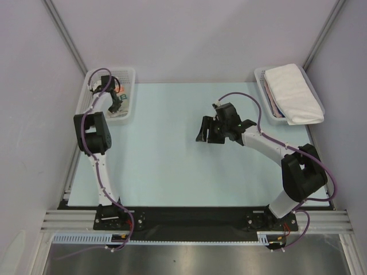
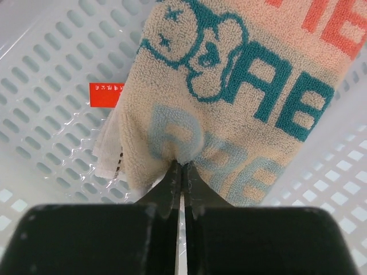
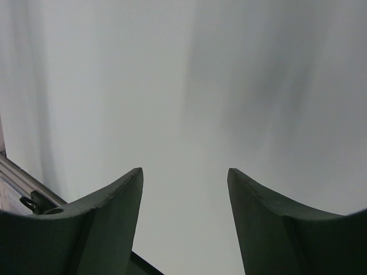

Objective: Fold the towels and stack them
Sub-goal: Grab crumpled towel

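Observation:
A cream towel (image 2: 229,103) with teal and orange lettering and a small teal bear lies in the white mesh basket (image 2: 46,86) at the table's far left. My left gripper (image 2: 183,166) is shut on a pinched fold at the towel's near edge. From above, the left gripper (image 1: 114,103) reaches down into that basket (image 1: 129,71). A folded white towel (image 1: 292,91) tops a stack in the far-right basket (image 1: 259,74), with a pinkish edge (image 1: 275,110) under it. My right gripper (image 1: 203,130) hangs open over the middle of the table; in its wrist view the right gripper (image 3: 184,172) holds nothing.
A red tag (image 2: 106,94) and a white label (image 2: 106,152) show at the towel's left side inside the basket. Grey walls enclose the pale blue table (image 1: 166,166) on the left, back and right. A metal rail (image 1: 189,220) runs along the near edge.

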You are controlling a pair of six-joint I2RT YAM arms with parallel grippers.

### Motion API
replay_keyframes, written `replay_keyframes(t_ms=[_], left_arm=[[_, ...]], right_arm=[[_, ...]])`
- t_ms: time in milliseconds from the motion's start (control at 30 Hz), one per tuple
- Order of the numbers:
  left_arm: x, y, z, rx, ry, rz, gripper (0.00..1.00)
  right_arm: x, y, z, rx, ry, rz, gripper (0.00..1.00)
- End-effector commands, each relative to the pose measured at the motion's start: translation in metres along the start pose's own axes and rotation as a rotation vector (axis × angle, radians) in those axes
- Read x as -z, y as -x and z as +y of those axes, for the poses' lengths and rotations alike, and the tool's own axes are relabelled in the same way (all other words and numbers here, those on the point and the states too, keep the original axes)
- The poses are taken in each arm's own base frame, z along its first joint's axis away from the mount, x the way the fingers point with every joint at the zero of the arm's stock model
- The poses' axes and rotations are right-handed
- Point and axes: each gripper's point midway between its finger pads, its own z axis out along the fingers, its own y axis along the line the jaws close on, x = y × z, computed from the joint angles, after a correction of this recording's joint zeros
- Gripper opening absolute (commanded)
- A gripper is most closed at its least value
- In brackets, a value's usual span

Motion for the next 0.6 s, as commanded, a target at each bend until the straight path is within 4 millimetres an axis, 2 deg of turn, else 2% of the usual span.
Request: replay_keyframes(t_ms=[0,33,67,100,167,200,233,267,300,333,367,400,433,467,500,533,567], left_arm=[[0.03,0.045,-0.025,0.04,-0.118,-0.103,0.0],[0.04,0.053,-0.028,0.046,-0.137,-0.124,0.0],[0.061,0.067,-0.035,0.051,-0.175,-0.16,0.0],[0.075,0.079,-0.044,0.055,-0.216,-0.2,0.0],[0.105,0.093,-0.059,0.021,-0.269,-0.26,0.0],[0.135,0.11,-0.066,0.026,-0.311,-0.32,0.0],[0.154,0.117,-0.071,0.021,-0.335,-0.359,0.0],[0.169,0.115,-0.076,-0.006,-0.35,-0.385,0.0],[0.208,0.132,-0.082,0.01,-0.41,-0.462,0.0],[0.226,0.136,-0.084,0.011,-0.432,-0.496,0.0],[0.235,0.127,-0.088,-0.014,-0.452,-0.505,0.01],[0.256,0.137,-0.089,0.001,-0.486,-0.558,0.0],[0.291,0.137,-0.094,-0.011,-0.536,-0.599,0.0],[0.308,0.127,-0.1,-0.026,-0.566,-0.609,0.0],[0.325,0.126,-0.102,-0.027,-0.593,-0.634,0.0],[0.354,0.113,-0.106,-0.05,-0.643,-0.651,0.0],[0.368,0.106,-0.107,-0.058,-0.665,-0.659,0.0]], right_arm=[[0.002,0.014,0.008,0.033,0.03,-0.037,0.66],[0.001,0.013,0.007,0.033,0.027,-0.036,0.66],[0.001,0.014,0.009,0.035,0.03,-0.035,0.66],[0.001,0.015,0.007,0.034,0.029,-0.037,0.66],[0.0,0.017,0.01,0.037,0.035,-0.043,0.66],[0.0,0.017,0.009,0.039,0.034,-0.044,0.65],[0.0,0.019,0.009,0.042,0.032,-0.052,0.65],[0.0,0.02,0.01,0.041,0.032,-0.057,0.65],[0.001,0.023,0.012,0.044,0.038,-0.067,0.66],[0.001,0.025,0.013,0.046,0.04,-0.073,0.65],[0.002,0.026,0.014,0.042,0.043,-0.076,0.65],[0.003,0.029,0.016,0.041,0.051,-0.085,0.65],[0.004,0.03,0.018,0.037,0.058,-0.085,0.65],[0.005,0.03,0.019,0.035,0.061,-0.089,0.65],[0.007,0.032,0.022,0.036,0.065,-0.096,0.65],[0.008,0.034,0.022,0.027,0.063,-0.105,0.65],[0.01,0.037,0.023,0.028,0.062,-0.115,0.65]])
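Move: The towel with letters is already pinched at its near edge between my left fingers, low in the left basket; its middle lies about 6 cm ahead and 3 cm to the left. The basket's middle is some 5 cm ahead and 6 cm left. The open table middle where towels get spread is roughly 32 cm to the right and 20 cm back. From my right hand the towel lies about 43 cm left, 25 cm ahead and 10 cm lower. I lift my left hand fast out of the left basket, about 32 cm up, keeping the fingers shut on the towel's edge. It starts nearly straight up, then also swings some 10 cm right and finally draws back a little, while the wrist tips the fingers up and outward by about 40 degrees and turns slightly clockwise. ##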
